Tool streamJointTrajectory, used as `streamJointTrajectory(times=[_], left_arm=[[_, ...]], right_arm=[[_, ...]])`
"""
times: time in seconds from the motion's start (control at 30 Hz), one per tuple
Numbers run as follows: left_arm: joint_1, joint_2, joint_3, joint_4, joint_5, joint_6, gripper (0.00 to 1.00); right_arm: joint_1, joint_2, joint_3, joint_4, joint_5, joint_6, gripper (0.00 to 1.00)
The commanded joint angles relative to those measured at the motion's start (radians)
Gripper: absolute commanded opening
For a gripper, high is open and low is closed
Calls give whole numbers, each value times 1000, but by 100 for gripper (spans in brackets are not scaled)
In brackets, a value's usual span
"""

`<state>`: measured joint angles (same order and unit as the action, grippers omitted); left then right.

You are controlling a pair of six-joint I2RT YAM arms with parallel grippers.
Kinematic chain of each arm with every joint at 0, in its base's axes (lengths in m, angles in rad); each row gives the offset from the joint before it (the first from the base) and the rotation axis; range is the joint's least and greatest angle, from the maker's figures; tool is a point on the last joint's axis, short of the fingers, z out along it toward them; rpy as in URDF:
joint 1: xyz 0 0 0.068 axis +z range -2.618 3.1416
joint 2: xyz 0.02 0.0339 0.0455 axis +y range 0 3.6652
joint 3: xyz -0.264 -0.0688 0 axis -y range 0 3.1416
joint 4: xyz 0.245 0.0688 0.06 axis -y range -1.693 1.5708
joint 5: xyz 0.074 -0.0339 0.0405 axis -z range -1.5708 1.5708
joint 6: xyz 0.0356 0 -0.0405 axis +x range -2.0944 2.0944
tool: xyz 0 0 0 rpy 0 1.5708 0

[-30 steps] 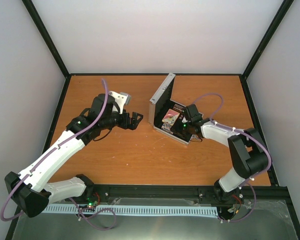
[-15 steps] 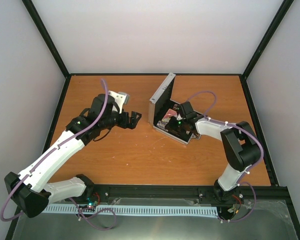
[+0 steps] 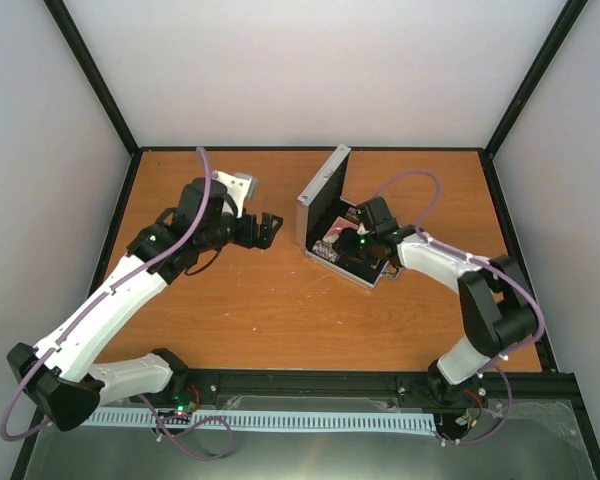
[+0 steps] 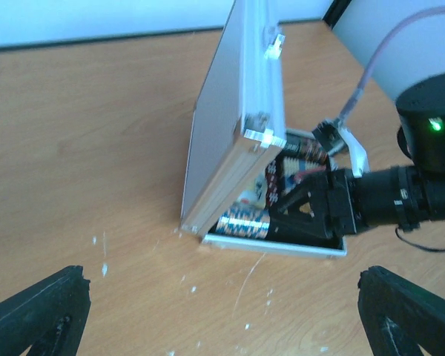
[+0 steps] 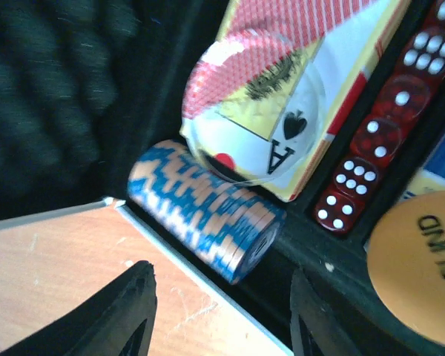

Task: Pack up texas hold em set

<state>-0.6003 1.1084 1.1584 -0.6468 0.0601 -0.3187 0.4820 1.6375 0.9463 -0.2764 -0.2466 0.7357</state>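
The silver case point(image 3: 323, 192) stands open on the table, lid upright. My right gripper point(image 3: 354, 243) hovers low over its black tray. In the right wrist view its fingers point(image 5: 137, 311) stand apart, open, on either side of a blue striped chip stack point(image 5: 200, 211) that lies on its side in the tray, touching neither finger. Beside the stack lie the card deck point(image 5: 319, 89) under a clear disc, a row of red dice point(image 5: 374, 141) and the orange disc point(image 5: 419, 274). My left gripper point(image 3: 265, 229) is wide open, empty, left of the case lid point(image 4: 230, 126).
The table's black frame rails point(image 3: 310, 381) run along the near edge, with grey walls on three sides. In the left wrist view, small white specks and a scratch point(image 4: 248, 274) mark the wood in front of the case tray point(image 4: 282, 246).
My right gripper rose a little and its jaws spread apart, letting go of the blue chip stack. The left gripper shifted slightly toward the back.
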Motion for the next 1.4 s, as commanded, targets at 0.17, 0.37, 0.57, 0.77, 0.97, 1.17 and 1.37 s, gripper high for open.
streamJointTrajectory(times=[0.17,0.37,0.57,0.77,0.97,1.17,1.37], left_arm=[[23,224,323,14,159,-75,100],[39,406,456,13,297,-89,100],[117,522,486,54,406,-135,100],[170,619,488,143,513,-179,100],[171,718,497,207,660,-209,100],[103,803,514,257,823,-187,100],[-29,940,721,39,934,-9,100]], right_arm=[[-221,-248,-17,-191,-19,-80,56],[-425,-241,-34,-244,-96,-165,60],[-498,-141,-18,-200,-170,-165,61],[-511,-111,20,-210,-183,-187,61],[-544,-122,32,-239,-154,-219,64],[-574,-120,51,-220,-137,-221,70],[-581,-25,112,-188,-126,-216,73]])
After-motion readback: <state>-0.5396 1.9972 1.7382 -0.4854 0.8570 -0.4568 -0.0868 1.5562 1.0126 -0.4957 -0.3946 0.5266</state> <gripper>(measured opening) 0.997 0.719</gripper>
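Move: The case's open lid stands with its middle about 13 cm ahead of the left hand, 11 cm to its right and some 17 cm lower. From the right hand that lid is roughly 8 cm ahead, 6 cm left and 5 cm higher. Just below the right hand the blue chip roll lies level with it, 5 cm left and 4 cm down; the case handle is about 12 cm right, 2 cm back and 5 cm lower. The lid is swung over towards the case by the left gripper: with fingers wide open it rises about 6 cm, goes forward and right, sinks behind the lid's outer side, then sweeps right against it, tipping down and turning clockwise nearly 30 degrees. Meanwhile the empty right hand, opening further, lifts clear of the case and pulls about 19 cm right, turning clockwise. ##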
